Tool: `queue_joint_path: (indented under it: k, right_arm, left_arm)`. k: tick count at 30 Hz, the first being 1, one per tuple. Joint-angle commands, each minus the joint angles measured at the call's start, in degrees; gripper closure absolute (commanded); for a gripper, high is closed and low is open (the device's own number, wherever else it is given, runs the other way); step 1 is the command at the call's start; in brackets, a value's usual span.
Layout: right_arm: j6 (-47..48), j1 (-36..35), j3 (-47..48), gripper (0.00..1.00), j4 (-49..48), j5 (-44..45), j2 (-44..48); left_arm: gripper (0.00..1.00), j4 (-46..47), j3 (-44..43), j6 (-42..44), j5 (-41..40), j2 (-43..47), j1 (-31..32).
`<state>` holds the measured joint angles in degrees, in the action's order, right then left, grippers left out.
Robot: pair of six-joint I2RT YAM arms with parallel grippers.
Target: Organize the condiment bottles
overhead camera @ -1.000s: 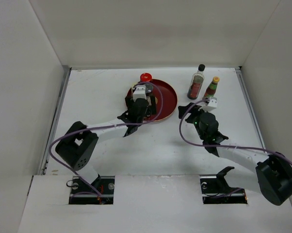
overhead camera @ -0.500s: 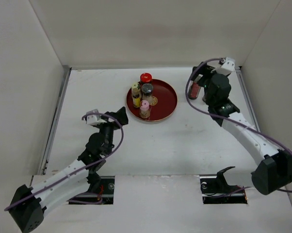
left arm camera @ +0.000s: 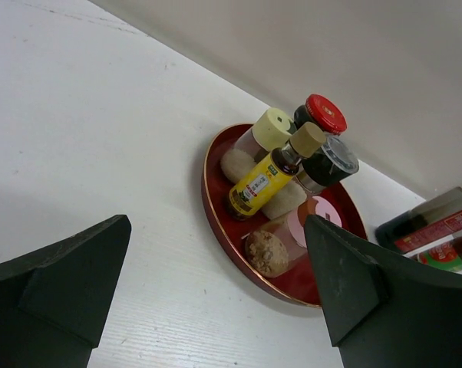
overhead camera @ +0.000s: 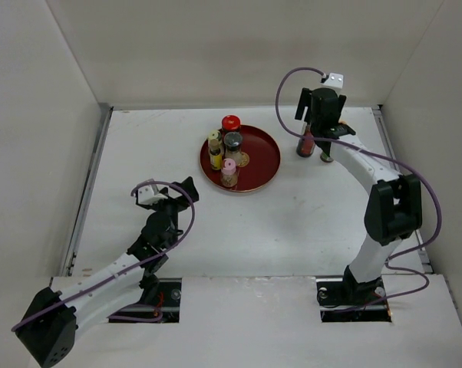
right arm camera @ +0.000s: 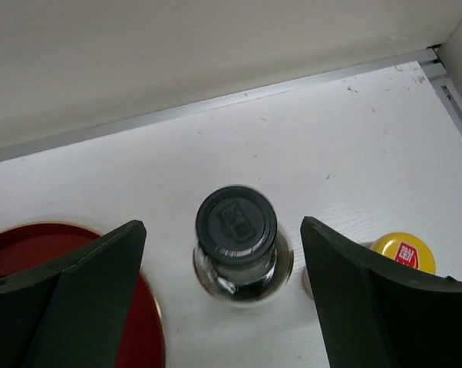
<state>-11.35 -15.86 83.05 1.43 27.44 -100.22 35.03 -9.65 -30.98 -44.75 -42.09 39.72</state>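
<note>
Several condiment bottles stand on the round dark-red plate (overhead camera: pixel 265 153): a red-capped one (overhead camera: pixel 230 122), a grey-capped one (overhead camera: pixel 232 141), a yellow-labelled one (left arm camera: pixel 263 178), a pale-yellow-capped shaker (left arm camera: pixel 275 128) and a pink-capped one (overhead camera: pixel 229 169). To the plate's right stands the tall glass bottle with a black cap (right arm camera: pixel 236 222), and a yellow-capped bottle (right arm camera: pixel 402 252) is beside it. My right gripper (right arm camera: pixel 223 222) hovers open above the black cap, one jaw on each side and not touching it. My left gripper (overhead camera: pixel 181 190) is open and empty, on the near-left side of the plate (left arm camera: pixel 212 203).
White walls close in the table on the left, back and right. A metal strip runs along the back wall's foot (right arm camera: pixel 216 103), just behind the tall bottle. My right arm (overhead camera: pixel 361 165) stretches along the right side to the back.
My left gripper has drawn back from the plate toward the near left. My right arm swung to the back, over the black-capped bottle, and its jaws opened wider.
</note>
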Motion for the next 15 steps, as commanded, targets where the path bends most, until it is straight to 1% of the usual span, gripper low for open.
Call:
queue_joint_path:
  k: [1,3,5,8,12,15]
  right_arm:
    - [2.3,0.79,4.84,0.17,-0.37,0.68,-2.07]
    - [2.56,0.87,5.37,0.29,-1.08,0.77,-3.57]
    - [2.83,0.61,4.41,0.45,-3.7,1.12,-3.75]
    - [4.75,0.52,2.22,0.62,-10.37,2.09,-2.44]
    - [9.15,0.09,1.68,0.71,-15.22,4.46,0.81]
    - [10.83,-0.79,3.43,0.72,-16.46,4.9,2.92]
  left_arm:
    - [0.0,3.21,0.25,-1.36,0.19,-0.01,-0.83]
    - [0.0,3.21,0.16,-1.36,0.19,-0.19,-0.92]
    - [0.0,3.21,0.16,-1.62,0.1,-0.54,-0.92]
    - [0.0,3.21,-0.02,-1.8,0.19,-1.51,-1.01]
    - [0.0,3.21,-0.11,-1.89,0.19,-1.77,-1.01]
    - [0.0,3.21,-0.11,-1.89,0.28,-1.95,-1.1]
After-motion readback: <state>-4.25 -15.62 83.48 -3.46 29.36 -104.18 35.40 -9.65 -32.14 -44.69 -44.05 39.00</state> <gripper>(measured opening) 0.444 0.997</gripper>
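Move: The black-capped glass bottle's neck is just about between the right hand's open fingers; its middle is some 2 cm ahead, 1 cm to the right and 10 cm below. The yellow-capped bottle stands about 6 cm farther right of it and 3 cm nearer the base; the red plate's centre is some 17 cm left of the hand, 1 cm back. From the left hand, the glass bottle is about 25 cm ahead, 31 cm right and 5 cm below. The right hand eases about 2 cm forward and down, pinches the glass bottle's neck, then rises slightly. ##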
